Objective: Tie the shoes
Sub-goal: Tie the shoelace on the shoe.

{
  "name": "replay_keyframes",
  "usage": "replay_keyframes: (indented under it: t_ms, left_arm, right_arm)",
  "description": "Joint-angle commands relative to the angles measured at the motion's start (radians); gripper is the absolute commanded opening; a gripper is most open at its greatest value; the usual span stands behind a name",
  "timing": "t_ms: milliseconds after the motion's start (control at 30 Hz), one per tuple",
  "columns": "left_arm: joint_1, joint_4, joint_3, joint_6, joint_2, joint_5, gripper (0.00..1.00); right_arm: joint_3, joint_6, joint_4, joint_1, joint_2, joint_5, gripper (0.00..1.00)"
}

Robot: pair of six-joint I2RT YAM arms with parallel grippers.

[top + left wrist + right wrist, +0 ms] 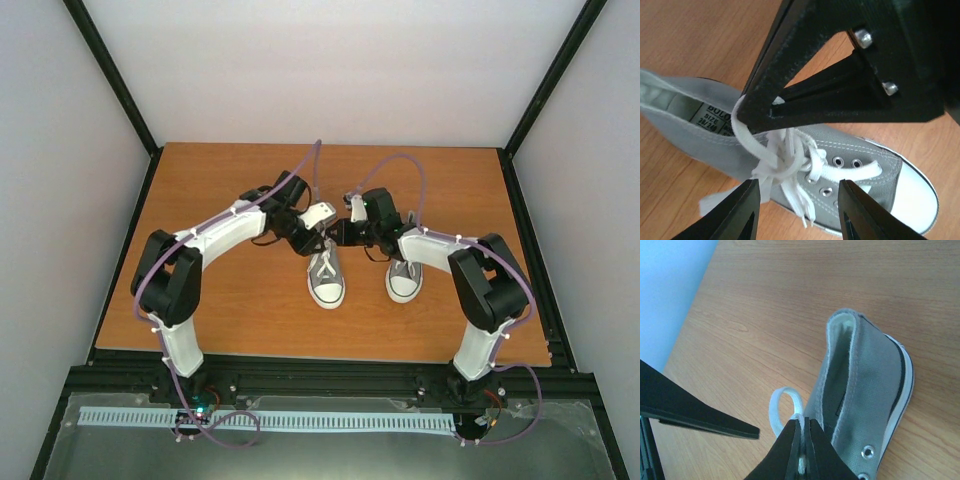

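Note:
Two grey shoes with white toe caps stand side by side on the table, one on the left (pixel 326 282) and one on the right (pixel 404 280). Both grippers meet over the left shoe's laces. My right gripper (pixel 802 426) is shut on a white lace loop (pixel 781 405) beside the shoe's collar (pixel 865 385). A loose white knot (pixel 781 161) sits on the shoe's tongue. My left gripper (pixel 799 186) hangs open just above it, one finger (pixel 742 212) on each side, gripping nothing. The black right gripper (pixel 840 75) fills the top of the left wrist view.
The wooden table (pixel 230 310) is fenced by black frame rails (pixel 320 360) and white walls. Purple cables (pixel 400 165) arch over both wrists. The right arm's elbow (pixel 490 280) stands close to the right shoe.

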State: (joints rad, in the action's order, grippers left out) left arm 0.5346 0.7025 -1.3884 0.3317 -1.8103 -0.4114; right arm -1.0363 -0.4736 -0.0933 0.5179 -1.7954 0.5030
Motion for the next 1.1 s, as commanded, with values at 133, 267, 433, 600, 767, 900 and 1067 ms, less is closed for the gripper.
replay_keyframes:
  t_ms: [133,267,433,600,767,900,1067]
  left_arm:
    - [0.056,-0.158,0.050,-0.043,-0.016,0.122,0.47]
    - [0.059,-0.209,0.059,-0.046,-0.032,0.156,0.41]
    - [0.059,-0.241,0.057,-0.059,-0.055,0.153,0.27]
    - [0.059,-0.235,0.071,-0.025,-0.052,0.095,0.18]
    - [0.060,-0.234,0.082,0.013,-0.048,0.087,0.11]
    - [0.059,-0.244,0.090,0.032,-0.049,0.072,0.08]
    - [0.059,-0.237,0.097,0.069,-0.044,0.040,0.07]
  right_arm:
    - [0.057,-0.106,-0.076,0.008,0.063,-0.040,0.03]
    - [0.056,-0.127,-0.083,0.008,0.060,-0.032,0.04]
    - [0.054,-0.141,-0.078,0.008,0.062,-0.040,0.05]
    - [0.046,-0.117,-0.052,0.008,0.081,-0.031,0.24]
    - [-0.010,0.074,0.074,-0.021,0.121,0.013,0.53]
    - [-0.055,0.315,0.214,-0.114,0.123,0.133,0.59]
    - [-0.108,0.623,0.324,-0.209,0.080,0.459,0.64]
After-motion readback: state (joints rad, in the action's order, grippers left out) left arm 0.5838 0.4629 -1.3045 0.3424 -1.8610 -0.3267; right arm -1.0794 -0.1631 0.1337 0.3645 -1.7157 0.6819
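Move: The lace loop stands pinched in my right fingertips, practically at their hand point. From my open left hand its lower part is about 2 cm forward, 2 cm to the right and 3 cm below. The knot on the shoe lies roughly 5 cm under my left hand and 1 cm ahead. That shoe's white toe is some 11 cm back from my left hand, and the other shoe about 20 cm to its right and 3 cm back. I hand the loop over: my left hand sinks about 3 cm while easing some 2 cm forward and 2 cm right, fingertips tilting slightly forward, and closes on the loop's base above the knot. Only once it is nearly shut do my right fingers, holding almost still until then, spread wide, let go and back off about 5 cm to the right, finally rising too. ##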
